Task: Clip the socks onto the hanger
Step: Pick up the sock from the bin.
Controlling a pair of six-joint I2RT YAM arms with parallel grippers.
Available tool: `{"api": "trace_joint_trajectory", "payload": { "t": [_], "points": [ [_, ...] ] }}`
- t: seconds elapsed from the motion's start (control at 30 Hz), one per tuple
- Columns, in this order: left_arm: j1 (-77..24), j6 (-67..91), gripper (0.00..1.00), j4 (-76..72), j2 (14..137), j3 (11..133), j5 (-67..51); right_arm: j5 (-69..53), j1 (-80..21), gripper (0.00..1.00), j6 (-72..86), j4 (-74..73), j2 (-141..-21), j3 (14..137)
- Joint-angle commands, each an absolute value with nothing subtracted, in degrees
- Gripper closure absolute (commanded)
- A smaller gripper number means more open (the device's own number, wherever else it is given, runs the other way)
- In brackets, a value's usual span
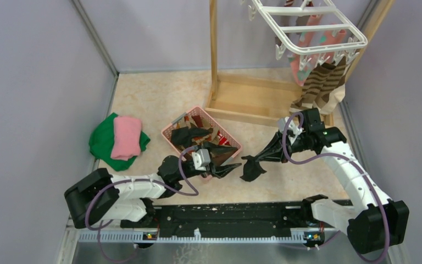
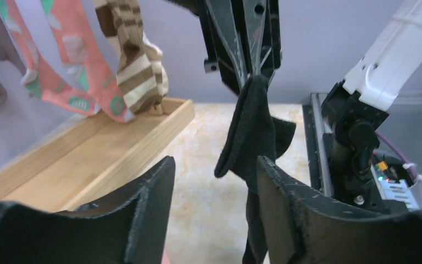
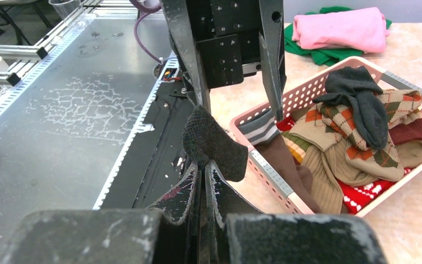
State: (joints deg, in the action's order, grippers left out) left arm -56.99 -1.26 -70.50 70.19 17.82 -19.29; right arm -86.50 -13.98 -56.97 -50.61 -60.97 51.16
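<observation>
My right gripper [image 1: 259, 158] [image 3: 203, 165] is shut on a black sock [image 1: 251, 169] [image 3: 213, 140] that dangles high above the table, in front of the pink basket. The left gripper [image 1: 234, 169] [image 2: 214, 162] faces it with its jaws apart and nothing between them. In the left wrist view the black sock [image 2: 251, 129] hangs just beyond that gripper's right finger [image 2: 280, 203]. The white hanger [image 1: 313, 27] hangs at the top right, with a brown-cream striped sock [image 1: 321, 85] [image 2: 137, 66] and a pink patterned sock [image 1: 301, 66] [image 2: 71, 66] clipped under it.
The pink basket [image 1: 170, 131] [image 3: 264, 165] holds several socks, argyle, dark grey, brown and red. Folded green and pink cloths [image 1: 118, 140] [image 3: 335, 27] lie at the left. The wooden stand [image 1: 253, 102] [image 2: 115, 148] carries the hanger. A metal rail [image 1: 225, 220] runs along the near edge.
</observation>
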Motion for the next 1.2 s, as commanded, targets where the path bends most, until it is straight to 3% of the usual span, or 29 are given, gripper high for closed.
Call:
{"api": "trace_joint_trajectory", "payload": {
  "t": [0.0, 0.37, 0.77, 0.97, 1.07, 1.17],
  "points": [
    [-54.2, 7.4, 0.4, -84.4, 72.6, 17.4, -27.3, -89.0, -13.8, 1.0, -57.7, -49.9, -60.8, 52.8],
    [-51.1, 15.3, 0.43, -92.9, 82.6, 21.1, -36.6, -88.9, -13.8, 1.0, -57.3, -49.4, -60.8, 52.7],
    [-50.9, 15.6, 0.44, -92.2, 87.4, 24.8, -35.3, -88.9, -13.7, 1.0, -56.8, -49.0, -60.8, 52.5],
    [-50.6, 16.6, 0.72, -93.1, 88.7, 25.6, -36.2, -88.9, -13.7, 1.0, -56.6, -48.7, -60.9, 52.4],
    [-50.2, 17.2, 0.97, -93.5, 88.5, 25.2, -37.1, -88.6, -13.7, 1.0, -56.4, -48.4, -61.0, 52.3],
    [-49.8, 17.1, 1.0, -93.8, 86.9, 23.6, -38.0, -87.7, -13.7, 1.0, -55.7, -47.7, -61.1, 52.2]
  ]
}}
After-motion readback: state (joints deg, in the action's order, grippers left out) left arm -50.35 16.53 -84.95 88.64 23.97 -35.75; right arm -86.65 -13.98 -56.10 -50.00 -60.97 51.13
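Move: The dark grey sock hangs from my right hand's shut fingertips. Its middle is about 5 cm to the right of my half-open left hand, 1 cm back and 4 cm lower; those right fingertips are some 6 cm to the right, 1 cm back and 1 cm higher. The pink bin lies roughly 16 cm ahead, 13 cm left and 18 cm below. From my right hand, the sock's middle is 1 cm left, level fore and aft, 4 cm down. My left hand bobs up a touch, then sinks to about 2.5 cm below its start and eases about 2.5 cm right, towards the loose end of the sock that sticks out from my right fingertips. On the way it swings clockwise and rolls, each 10 to 15 degrees; only at the last do its fingers shut, pinching the sock's forward edge. My right hand stays still and keeps its grip. ##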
